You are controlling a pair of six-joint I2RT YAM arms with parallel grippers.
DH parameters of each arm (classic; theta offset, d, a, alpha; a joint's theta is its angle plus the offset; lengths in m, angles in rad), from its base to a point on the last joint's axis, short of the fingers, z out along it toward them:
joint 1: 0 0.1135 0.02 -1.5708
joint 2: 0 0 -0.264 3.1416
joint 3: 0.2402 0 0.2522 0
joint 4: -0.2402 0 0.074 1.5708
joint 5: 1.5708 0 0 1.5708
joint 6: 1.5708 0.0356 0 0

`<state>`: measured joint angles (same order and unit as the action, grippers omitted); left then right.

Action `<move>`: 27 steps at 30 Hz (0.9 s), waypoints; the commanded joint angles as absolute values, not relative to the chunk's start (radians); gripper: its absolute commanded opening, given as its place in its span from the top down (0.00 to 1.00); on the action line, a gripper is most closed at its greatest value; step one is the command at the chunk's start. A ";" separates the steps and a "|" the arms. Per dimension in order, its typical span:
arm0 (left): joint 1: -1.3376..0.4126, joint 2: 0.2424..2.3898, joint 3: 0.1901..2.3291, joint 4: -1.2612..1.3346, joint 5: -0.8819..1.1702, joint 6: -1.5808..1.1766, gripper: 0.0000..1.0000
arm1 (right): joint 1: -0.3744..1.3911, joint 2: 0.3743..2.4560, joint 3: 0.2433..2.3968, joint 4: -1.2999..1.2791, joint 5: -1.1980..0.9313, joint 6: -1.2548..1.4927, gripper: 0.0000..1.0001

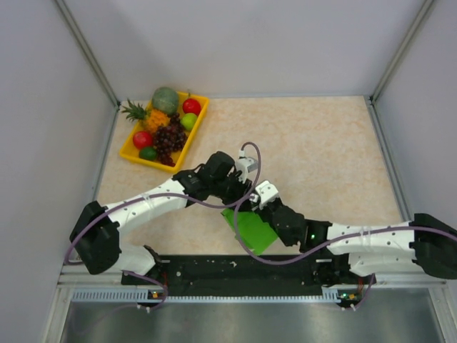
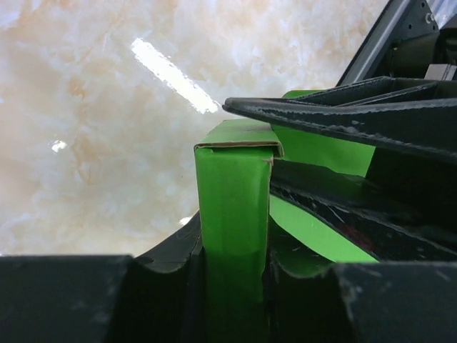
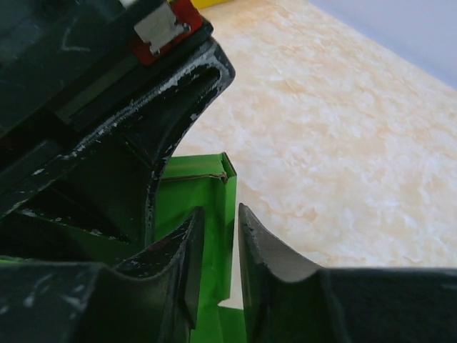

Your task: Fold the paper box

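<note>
The paper box [image 1: 253, 230] is a bright green card piece held up off the table between the two arms, near the front edge. My left gripper [image 1: 240, 205] is shut on an upright folded wall of the box [image 2: 232, 207], which fills the gap between its jaws [image 2: 232, 286]. My right gripper [image 3: 220, 243] straddles the same green wall [image 3: 207, 193]; its left finger [image 3: 187, 250] lies against the card, while a strip of table shows between the card and the right finger [image 3: 275, 268], so it stands open. In the top view the right gripper [image 1: 264, 206] sits just right of the left one.
A yellow fruit tray [image 1: 128, 152] with plastic fruit stands at the back left. The left gripper's black finger [image 3: 171, 107] crowds the right wrist view. Grey walls enclose the table on three sides, and a black rail [image 1: 235, 268] runs along the near edge.
</note>
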<state>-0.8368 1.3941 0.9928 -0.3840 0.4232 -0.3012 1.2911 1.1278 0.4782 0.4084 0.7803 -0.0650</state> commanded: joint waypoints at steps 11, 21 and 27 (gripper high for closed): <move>-0.856 1.385 1.032 -0.356 0.483 -0.259 0.87 | 1.247 0.735 0.426 0.071 0.574 0.083 0.55; -0.856 1.382 1.040 -0.348 0.514 -0.267 0.87 | 1.218 0.802 0.475 0.024 0.500 0.055 0.51; -0.856 1.370 1.037 -0.357 0.514 -0.265 0.87 | 1.218 0.905 0.512 0.066 0.575 0.044 0.52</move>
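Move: Around the right fingertips stands the folded right-hand end of the far wall, about 1 cm ahead and left. The box's loose side flap lies roughly 5 cm back and 4 cm to the right of this hand, about 6 cm lower; the box floor's middle is some 6 cm back, 1 cm left and 7 cm down. From the left hand, already gripping that wall, the flap is about 6 cm back, 8 cm right and 6 cm down. Backing off the folded wall end, the right hand opens from barely parted to about half and draws back and to its right while rising, about 3 cm each way. It then drops some 5 cm, fingers tipping down about 10 degrees, until they straddle the loose side flap; touching it can't be seen. The left hand keeps its pinch on the wall and eases back about 1 cm. ##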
